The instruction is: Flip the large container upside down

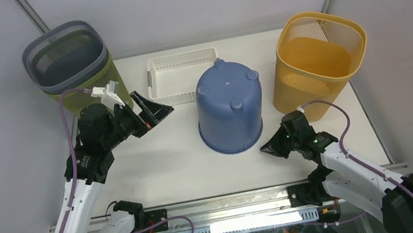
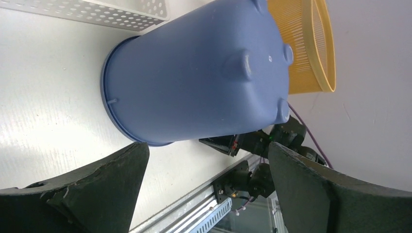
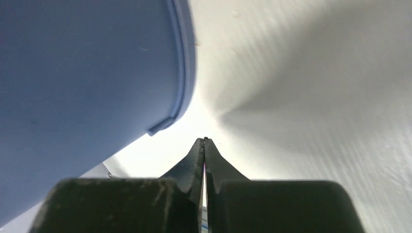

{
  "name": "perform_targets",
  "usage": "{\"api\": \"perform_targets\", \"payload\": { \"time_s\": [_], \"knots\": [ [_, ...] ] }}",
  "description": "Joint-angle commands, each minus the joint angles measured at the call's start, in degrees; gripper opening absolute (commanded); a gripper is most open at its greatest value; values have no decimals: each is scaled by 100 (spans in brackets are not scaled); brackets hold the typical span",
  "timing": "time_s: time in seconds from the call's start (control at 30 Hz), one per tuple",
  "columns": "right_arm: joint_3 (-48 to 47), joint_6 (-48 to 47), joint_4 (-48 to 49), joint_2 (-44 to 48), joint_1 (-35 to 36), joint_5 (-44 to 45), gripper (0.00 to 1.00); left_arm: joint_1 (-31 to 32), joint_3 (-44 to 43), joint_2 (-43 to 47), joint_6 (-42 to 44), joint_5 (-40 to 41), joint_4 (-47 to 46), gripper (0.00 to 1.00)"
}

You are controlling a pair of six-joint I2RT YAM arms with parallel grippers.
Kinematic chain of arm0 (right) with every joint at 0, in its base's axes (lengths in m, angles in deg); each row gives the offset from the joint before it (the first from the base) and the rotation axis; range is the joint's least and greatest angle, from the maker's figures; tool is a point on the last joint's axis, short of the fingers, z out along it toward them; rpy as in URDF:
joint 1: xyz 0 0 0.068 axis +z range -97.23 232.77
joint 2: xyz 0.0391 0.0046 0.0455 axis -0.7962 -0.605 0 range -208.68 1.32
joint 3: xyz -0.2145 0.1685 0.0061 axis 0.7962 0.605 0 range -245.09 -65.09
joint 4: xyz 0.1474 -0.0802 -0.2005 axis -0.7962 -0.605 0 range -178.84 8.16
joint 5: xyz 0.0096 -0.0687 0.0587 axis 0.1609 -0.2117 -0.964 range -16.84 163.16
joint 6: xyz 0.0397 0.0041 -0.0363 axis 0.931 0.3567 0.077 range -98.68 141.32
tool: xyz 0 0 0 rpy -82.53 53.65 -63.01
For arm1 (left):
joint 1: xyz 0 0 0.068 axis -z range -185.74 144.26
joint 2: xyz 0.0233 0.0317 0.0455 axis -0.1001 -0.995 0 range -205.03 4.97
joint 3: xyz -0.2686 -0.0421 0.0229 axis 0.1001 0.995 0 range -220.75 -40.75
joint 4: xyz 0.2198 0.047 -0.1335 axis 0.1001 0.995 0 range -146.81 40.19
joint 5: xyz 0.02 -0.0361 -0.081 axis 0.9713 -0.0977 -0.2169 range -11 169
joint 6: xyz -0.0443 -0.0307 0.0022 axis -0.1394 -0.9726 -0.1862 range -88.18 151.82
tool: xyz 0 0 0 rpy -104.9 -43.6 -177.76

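The large container [image 1: 229,109] is a blue plastic bucket standing mouth down in the middle of the table, its base with several round feet facing up. My left gripper [image 1: 154,108] hovers to its left, apart from it, jaws wide open and nothing between them. In the left wrist view the bucket [image 2: 194,77] fills the space beyond the open left gripper [image 2: 208,145]. My right gripper [image 1: 265,148] sits low at the bucket's near right rim, shut and empty. The right wrist view shows the closed right gripper [image 3: 204,141] just short of the blue rim [image 3: 184,73].
A white perforated tray [image 1: 183,76] lies behind the bucket. A yellow mesh basket [image 1: 319,58] stands at the right edge. A grey basket nested in a green one [image 1: 66,58] stands at the back left, close behind my left arm.
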Motion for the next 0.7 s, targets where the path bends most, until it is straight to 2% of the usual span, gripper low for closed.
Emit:
{"api": "perform_targets", "payload": {
  "time_s": [0.0,0.13,0.23,0.3,0.5,0.67],
  "knots": [
    [-716,-782,725,-593,76,-208,5,-27,20,-24,-43,-194,-459,99],
    [-1435,-1507,-183,-972,226,333,17,-29,-77,-75,42,-223,-524,99],
    [-1858,-1906,-768,-723,208,1154,39,-31,-267,-91,182,-183,-513,99],
    [-2114,-2108,-1088,-617,112,1598,46,-25,-461,-132,286,-136,-485,99],
    [-2699,-2027,-1332,-1077,-42,2542,47,-19,-789,-339,473,-28,-452,99],
    [-2774,-1806,-280,-1551,13,2558,46,-15,-935,-390,532,-12,-460,99]
  ]
}}
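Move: The large blue container stands upside down, its middle about 13 cm ahead of the right hand, 10 cm to its left and some 10 cm higher; its near rim is only a few centimetres off. The yellow container stands about 19 cm ahead and 19 cm to the right of that hand, the white basket about 35 cm ahead and 25 cm to its left. From the left hand, the blue container lies some 22 cm to the right, 3 cm ahead and 14 cm below. Lift the shut right gripper clear of the table beside the large container's near-right rim, forward and up about 8 cm each; let it edge left at first, then swing some 5 cm right to skirt the rim. Open the fingers about halfway and roll the left side of the hand down some 25 degrees. Raise the wide-open left gripper about 4 cm, easing slightly forward and tipping up a little. ##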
